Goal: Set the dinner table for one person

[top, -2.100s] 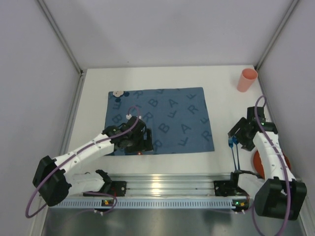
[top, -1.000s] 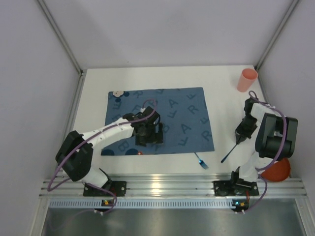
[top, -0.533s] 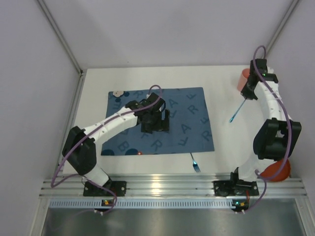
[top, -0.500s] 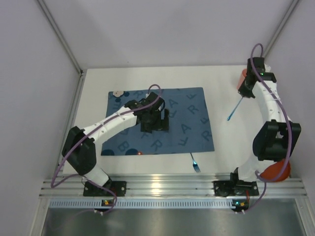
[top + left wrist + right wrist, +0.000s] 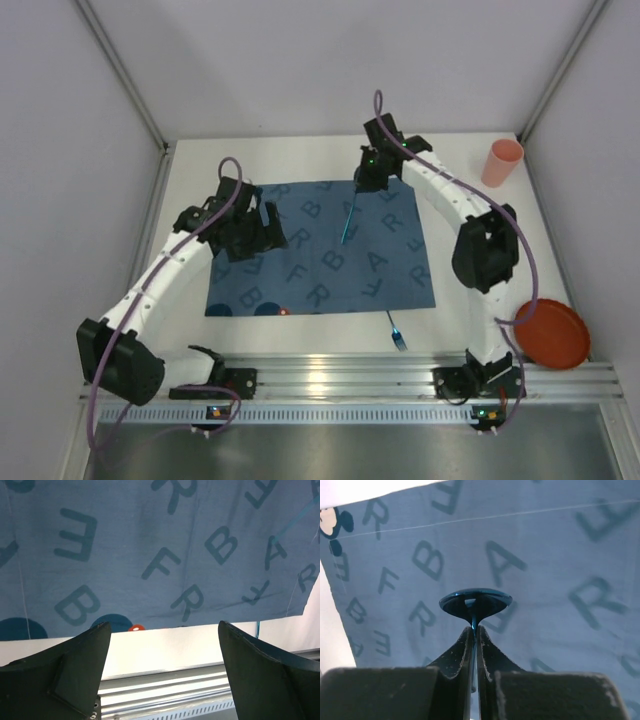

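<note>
My right gripper (image 5: pixel 366 180) hangs over the back of the dark blue letter-printed placemat (image 5: pixel 320 255), shut on a slim blue spoon (image 5: pixel 347 222). In the right wrist view its fingers (image 5: pixel 465 645) pinch the handle, and the spoon's bowl (image 5: pixel 475 602) sticks out past the tips above the placemat (image 5: pixel 545 540). My left gripper (image 5: pixel 258 235) is open and empty over the placemat's left part. Its jaws (image 5: pixel 162 625) stand wide above the mat. A blue fork (image 5: pixel 397 334) lies on the white dinner table (image 5: pixel 190 170) just in front of the mat.
A pink cup (image 5: pixel 503 162) stands upright at the back right corner. A red plate (image 5: pixel 550 333) lies at the front right by the aluminium rail (image 5: pixel 330 375). Grey walls close in the table on three sides.
The right arm has swung from beside the pink cup leftward to over the placemat's back, with the spoon in it. The left gripper has moved from the mat's middle to its left part.
</note>
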`<state>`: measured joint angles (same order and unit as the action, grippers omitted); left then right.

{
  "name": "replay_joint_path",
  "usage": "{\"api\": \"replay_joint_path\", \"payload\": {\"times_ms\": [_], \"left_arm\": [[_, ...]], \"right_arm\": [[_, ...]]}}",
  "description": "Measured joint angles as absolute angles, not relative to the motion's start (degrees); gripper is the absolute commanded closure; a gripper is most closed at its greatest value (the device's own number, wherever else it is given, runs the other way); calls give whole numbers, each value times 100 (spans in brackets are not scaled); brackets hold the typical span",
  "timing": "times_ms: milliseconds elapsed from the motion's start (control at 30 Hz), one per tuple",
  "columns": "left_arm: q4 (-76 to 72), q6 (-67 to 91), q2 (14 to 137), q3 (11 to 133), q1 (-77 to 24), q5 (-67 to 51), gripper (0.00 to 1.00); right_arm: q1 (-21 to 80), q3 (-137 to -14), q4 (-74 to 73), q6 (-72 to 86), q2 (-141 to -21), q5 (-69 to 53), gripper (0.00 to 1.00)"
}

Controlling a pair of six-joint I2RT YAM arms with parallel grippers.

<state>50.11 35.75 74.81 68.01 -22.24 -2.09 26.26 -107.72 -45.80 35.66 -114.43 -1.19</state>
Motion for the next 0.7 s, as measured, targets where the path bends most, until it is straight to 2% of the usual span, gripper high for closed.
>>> {"api": "replay_joint_path", "payload": {"times_ms": [133,300,700], "left_arm": [[5245,3538,6976,6587,-2174,-154,6],[5476,3542,6632,6381,-2154,-97,6],[5688,3629,6313,6099,-2145,117,6]], "right_arm": [[2814,-11636,-4707,3551,-12455,-207,100],[2799,-12114,-5258,3009,-13150,51,100],[2794,-11756,-6307,1653,-13397,1007,100]]}}
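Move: The right hand, gripping the blue spoon just behind its bowl, hangs over the placemat; the mat's right part, where the spoon is headed, lies some 16 cm below, about 4 cm back and 6 cm to the right. The fork is roughly 30 cm back and 6 cm right, the pink cup about 14 cm ahead and 34 cm right. From the left hand that part of the mat is some 12 cm ahead, 24 cm right and 17 cm below. The right hand sinks about 13 cm towards the right part of the placemat with the spoon still pinched, first easing a little forward and left, then swinging some 8 cm to the right and a few centimetres back, while the wrist tips the fingers from slanting outward to nearly straight down and swings the handle counter-clockwise. Meanwhile the left hand, empty and open, draws back about 5 cm and a few centimetres left above the mat, touching nothing. ##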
